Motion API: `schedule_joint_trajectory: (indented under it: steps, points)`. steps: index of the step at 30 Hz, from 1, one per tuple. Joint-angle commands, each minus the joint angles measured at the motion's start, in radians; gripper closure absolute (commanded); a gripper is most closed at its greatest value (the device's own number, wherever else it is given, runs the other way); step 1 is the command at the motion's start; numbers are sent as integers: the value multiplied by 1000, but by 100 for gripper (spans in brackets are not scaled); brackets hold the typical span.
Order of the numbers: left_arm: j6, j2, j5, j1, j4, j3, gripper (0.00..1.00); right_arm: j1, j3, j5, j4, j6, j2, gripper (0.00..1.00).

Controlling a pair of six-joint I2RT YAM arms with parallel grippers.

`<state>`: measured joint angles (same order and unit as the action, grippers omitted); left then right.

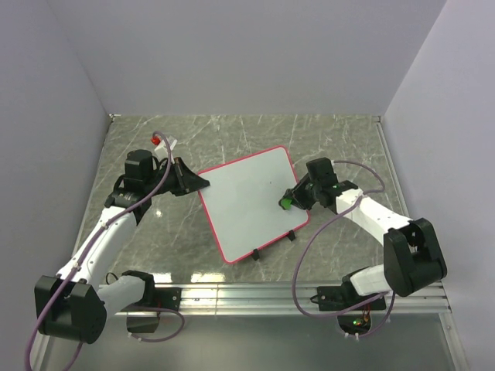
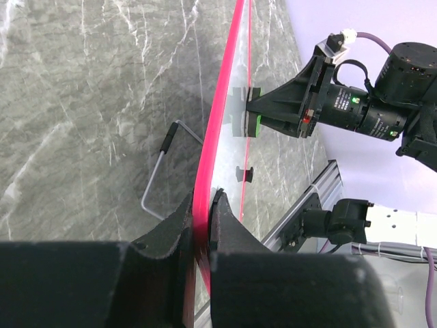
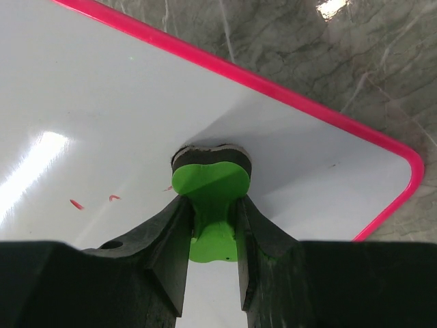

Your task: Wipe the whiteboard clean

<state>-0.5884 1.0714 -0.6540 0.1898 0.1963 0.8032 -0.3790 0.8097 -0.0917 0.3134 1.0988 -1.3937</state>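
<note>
The whiteboard (image 1: 251, 205) has a pink-red frame and lies mid-table, with two black clip feet (image 1: 255, 253) on its near edge. My left gripper (image 1: 203, 184) is shut on its left frame edge (image 2: 222, 116), one finger on each face (image 2: 203, 205). A wire stand (image 2: 160, 171) juts out behind the board. My right gripper (image 1: 292, 199) is shut on the stem of a green eraser (image 3: 212, 188), pinching it (image 3: 213, 215) with the felt pad pressed flat on the white surface (image 3: 102, 89) near the right edge. Small red marks (image 3: 76, 203) remain left of the eraser (image 2: 251, 117).
A small red-capped cable fitting sits on my left arm's wrist, above the marble table (image 1: 332, 139). An aluminium rail (image 1: 271, 290) runs along the near edge by the arm bases. Pale lavender-grey walls enclose the back and both sides.
</note>
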Motion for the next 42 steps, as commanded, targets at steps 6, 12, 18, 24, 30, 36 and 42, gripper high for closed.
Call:
schedule_joint_trajectory:
  steps: [6,12,18,24,30,36,42]
  points:
    - [151,32,71,30,97,-22,100,-32,75,-60,-11,65,-51,100]
    - [150,33,70,33,95,-22,100,-98,326,-83,18,107,-148,100]
    - [153,24,83,40,103,-19,100,-104,367,-79,29,110,-188,100]
    - [156,22,86,42,106,-18,100,-64,168,-54,10,78,-107,100]
    - [154,27,86,43,106,-18,100,44,-119,-54,-25,32,40,100]
    - [150,4,148,45,126,-13,100,68,-155,-2,50,-45,180,100]
    - [171,-22,263,45,176,7,100,97,-147,158,234,-48,332,100]
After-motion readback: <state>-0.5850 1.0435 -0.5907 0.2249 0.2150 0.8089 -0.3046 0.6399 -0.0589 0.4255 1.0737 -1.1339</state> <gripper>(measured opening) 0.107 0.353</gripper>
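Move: The right hand holds the green eraser against the slanted whiteboard; the last red specks lie about 4 cm ahead of that hand, 5 cm to its left and 4 cm higher up the slope. The board's lower right corner is some 4 cm back, 7 cm to its right and 7 cm lower; the nearer black clip is about 8 cm back, 2 cm to its right and 8 cm lower. From the left hand, the specks lie roughly 21 cm to the right, 3 cm ahead and 8 cm below. Keeping its grip on the eraser, the right hand sweeps it up the slanted board, left and up with some forward, about 12 cm over the last red specks, then turns back down the same slope, past where it began, towards the lower right corner. Near that corner it leaves the surface, easing up a couple of centimetres while still drawing back and to the right, as the left hand stays in place and keeps the upper left corner pinched. ##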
